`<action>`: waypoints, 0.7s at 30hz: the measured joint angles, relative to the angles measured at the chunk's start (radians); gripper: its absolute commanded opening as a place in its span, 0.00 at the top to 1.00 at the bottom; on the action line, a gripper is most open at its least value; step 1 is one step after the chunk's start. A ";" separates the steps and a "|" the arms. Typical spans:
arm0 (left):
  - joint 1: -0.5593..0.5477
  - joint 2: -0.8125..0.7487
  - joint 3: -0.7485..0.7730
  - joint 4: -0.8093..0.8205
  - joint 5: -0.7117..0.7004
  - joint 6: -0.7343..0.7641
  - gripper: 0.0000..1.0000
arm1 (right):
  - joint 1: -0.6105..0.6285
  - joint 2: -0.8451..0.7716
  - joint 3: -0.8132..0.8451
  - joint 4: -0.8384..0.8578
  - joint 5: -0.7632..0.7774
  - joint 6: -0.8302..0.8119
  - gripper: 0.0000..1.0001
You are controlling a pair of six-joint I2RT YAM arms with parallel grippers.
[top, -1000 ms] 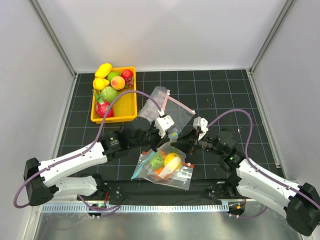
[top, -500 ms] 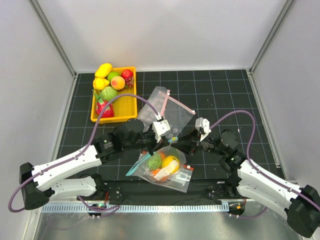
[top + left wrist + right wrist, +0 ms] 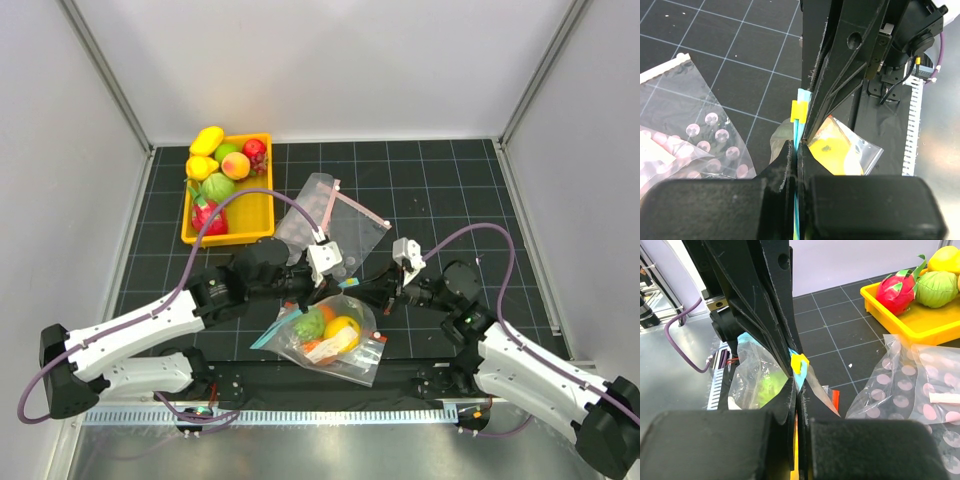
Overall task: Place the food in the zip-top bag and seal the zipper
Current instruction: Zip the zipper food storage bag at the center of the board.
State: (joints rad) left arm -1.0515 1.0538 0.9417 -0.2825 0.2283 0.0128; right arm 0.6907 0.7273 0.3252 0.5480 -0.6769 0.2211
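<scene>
The zip-top bag (image 3: pixel 352 357) lies crinkled near the table's front edge with food inside: a green piece (image 3: pixel 310 323) and a yellow piece (image 3: pixel 343 327). Its teal zipper (image 3: pixel 270 335) runs up from the bag's left corner to the two grippers. My left gripper (image 3: pixel 325 288) is shut on the zipper (image 3: pixel 800 102), just behind a small yellow tab (image 3: pixel 798 111). From the opposite side my right gripper (image 3: pixel 362 291) is shut on the same strip (image 3: pixel 801 380), and its jaws almost touch the left ones. The yellow food (image 3: pixel 832 150) shows through the plastic below.
A yellow tray (image 3: pixel 250 215) holding several fruits stands at the back left. A dotted clear bag (image 3: pixel 330 215) with a pink strip lies behind the grippers. A red-orange strip (image 3: pixel 835 397) of another flat bag shows under the zip-top bag.
My right gripper shut on the strip. The left arm moved slightly up and forward with the strip, and the bag slid slightly toward the front edge.
</scene>
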 measured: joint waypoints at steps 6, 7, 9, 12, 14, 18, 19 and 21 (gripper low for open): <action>0.000 0.002 0.000 0.008 0.000 0.000 0.93 | 0.000 -0.016 0.001 -0.015 0.008 0.004 0.99; 0.000 0.003 0.000 0.013 0.000 0.000 0.92 | 0.000 -0.023 0.001 -0.019 0.011 0.004 0.99; 0.000 0.002 -0.002 0.031 0.000 0.000 0.91 | 0.000 -0.037 0.001 -0.022 0.018 0.006 0.99; 0.000 -0.021 -0.035 0.067 -0.010 -0.003 0.82 | 0.000 -0.051 0.001 -0.023 0.029 0.008 0.99; 0.000 -0.041 -0.054 0.067 -0.024 -0.002 0.66 | 0.000 -0.052 0.001 -0.023 0.035 0.012 0.99; 0.000 -0.101 -0.096 0.087 -0.045 -0.022 0.47 | 0.000 -0.051 0.001 -0.023 0.043 0.019 0.99; 0.000 -0.119 -0.108 0.094 -0.048 -0.028 0.40 | 0.000 -0.051 0.001 -0.023 0.044 0.019 0.99; 0.000 -0.142 -0.122 0.109 -0.050 -0.033 0.34 | 0.000 -0.051 0.001 -0.022 0.046 0.022 0.99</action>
State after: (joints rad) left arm -1.0515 0.9123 0.8192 -0.1734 0.1787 -0.0200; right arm 0.6903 0.6762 0.3260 0.5259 -0.6312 0.2428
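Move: Just beyond the left hand's closed fingertips, about 3 cm to its right and 1 cm forward and up, sits the yellow slider on the blue zipper. The bag's food lies some 12 cm below that hand: the yellow fruit about 4 cm back and 2 cm right, the green cabbage about 2 cm back and 6 cm left. From the right hand the slider is roughly 2 cm left and 1 cm forward and up. Letting go of the blue zipper strips beside the slider, the left fingers spread from shut to a bit over half open, still straddling the strips, while that hand eases about 2 cm left and 1 cm up, away from the slider. The right hand keeps its pinch on the zipper at the slider end and lifts it about 1 cm, edging slightly right. ##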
